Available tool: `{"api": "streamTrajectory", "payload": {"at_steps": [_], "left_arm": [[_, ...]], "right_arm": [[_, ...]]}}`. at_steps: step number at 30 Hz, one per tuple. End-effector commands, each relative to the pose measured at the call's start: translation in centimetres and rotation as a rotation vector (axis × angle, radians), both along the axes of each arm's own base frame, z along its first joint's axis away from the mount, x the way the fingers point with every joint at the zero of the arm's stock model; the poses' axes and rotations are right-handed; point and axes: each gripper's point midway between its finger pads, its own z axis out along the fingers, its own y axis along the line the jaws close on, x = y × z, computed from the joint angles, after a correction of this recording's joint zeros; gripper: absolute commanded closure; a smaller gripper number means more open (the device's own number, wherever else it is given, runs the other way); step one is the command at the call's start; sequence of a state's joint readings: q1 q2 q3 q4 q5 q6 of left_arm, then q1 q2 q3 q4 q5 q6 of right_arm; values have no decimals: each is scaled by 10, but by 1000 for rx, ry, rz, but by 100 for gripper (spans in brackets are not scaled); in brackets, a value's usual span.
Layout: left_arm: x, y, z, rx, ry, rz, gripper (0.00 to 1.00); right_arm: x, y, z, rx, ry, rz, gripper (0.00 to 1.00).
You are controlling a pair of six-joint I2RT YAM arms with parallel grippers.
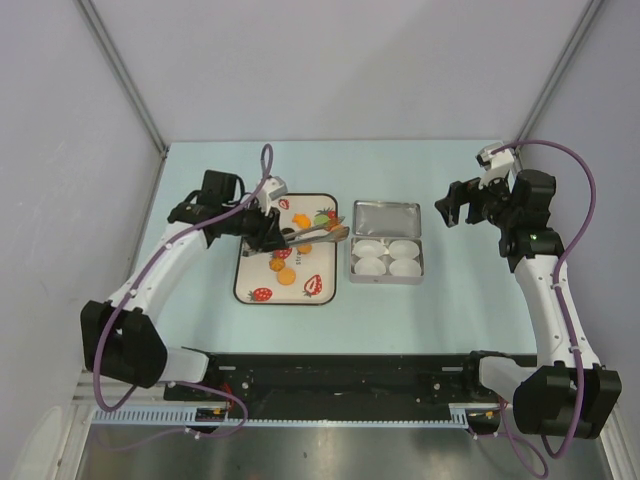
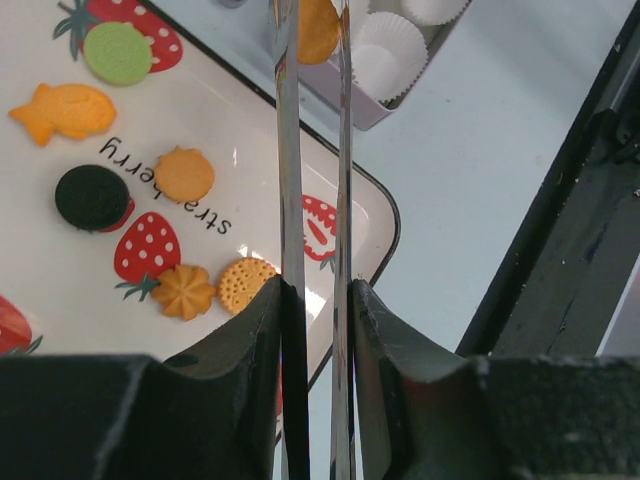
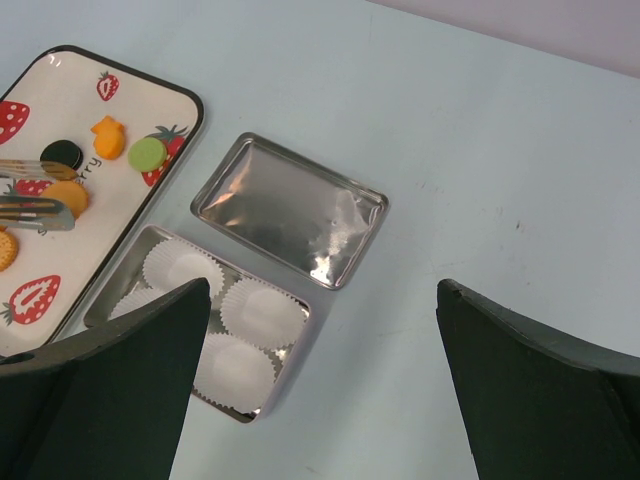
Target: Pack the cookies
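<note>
My left gripper (image 1: 268, 232) (image 2: 317, 290) is shut on a pair of metal tongs (image 1: 315, 233) (image 2: 290, 150). The tongs pinch a round orange cookie (image 2: 318, 30) (image 3: 68, 197) at their tips, near the right edge of the strawberry tray (image 1: 322, 262) (image 2: 50, 280) (image 3: 130, 95), beside the tin (image 1: 352, 258). On the tray lie a black cookie (image 2: 92, 197) (image 3: 62, 153) and orange cookies: a scalloped one (image 2: 184, 174), a flower-shaped one (image 2: 184, 291) and a dotted one (image 2: 246, 284). My right gripper (image 1: 455, 205) (image 3: 325, 400) is open and empty, high above the table right of the tin.
The metal tin (image 3: 110, 300) holds several white paper cups (image 1: 372, 247) (image 3: 262, 312) (image 2: 385, 55). Its lid (image 1: 388, 216) (image 3: 290, 208) lies flat just behind it. A green disc (image 2: 118, 52) (image 3: 148, 152) and an orange fish shape (image 2: 62, 108) (image 3: 108, 137) also lie on the tray.
</note>
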State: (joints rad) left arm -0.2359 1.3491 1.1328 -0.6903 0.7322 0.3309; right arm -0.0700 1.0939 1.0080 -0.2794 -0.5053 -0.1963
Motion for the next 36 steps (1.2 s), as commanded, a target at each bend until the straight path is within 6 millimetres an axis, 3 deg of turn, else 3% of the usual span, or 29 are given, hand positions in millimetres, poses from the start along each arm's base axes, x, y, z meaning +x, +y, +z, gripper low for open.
{"api": "streamTrajectory", "payload": {"at_steps": [1, 12, 26, 36], "left_arm": [[9, -29, 21, -24, -70, -59, 67], [17, -63, 5, 4, -51, -123, 68], [22, -85, -9, 24, -38, -154, 68], [27, -87, -20, 54, -32, -149, 68]], "right_arm": [[1, -3, 5, -6, -23, -5, 0], [3, -7, 2, 0, -11, -13, 0], [4, -8, 0, -1, -4, -14, 0], [4, -7, -1, -1, -3, -11, 0]]}}
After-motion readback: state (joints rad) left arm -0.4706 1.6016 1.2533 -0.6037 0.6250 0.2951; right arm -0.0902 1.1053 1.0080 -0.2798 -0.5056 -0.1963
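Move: The far-left liner of the cookie box, over which the cookie in the left hand's tongs is going, lies about 22 cm to that hand's right, 3 cm ahead and 16 cm below. The far-right liner is some 9 cm to the right of it, the near-left liner about 6 cm nearer the robot, and the silver lid some 9 cm beyond it and 4 cm right. From the idle right hand the far-left liner lies about 17 cm left, 3 cm back and 24 cm below. Still pinching the orange cookie between the tips of the tongs, the left hand carries it off the plate's right edge to the right, about 7.5 cm in all, quick at first and then easing, towards the far-left liner of the box. After a level start it also sinks some 4 cm, edging slightly forward while the wrist swings about 10 degrees clockwise and tips the tongs a little further down, the fingers keeping their grip on the handles. ##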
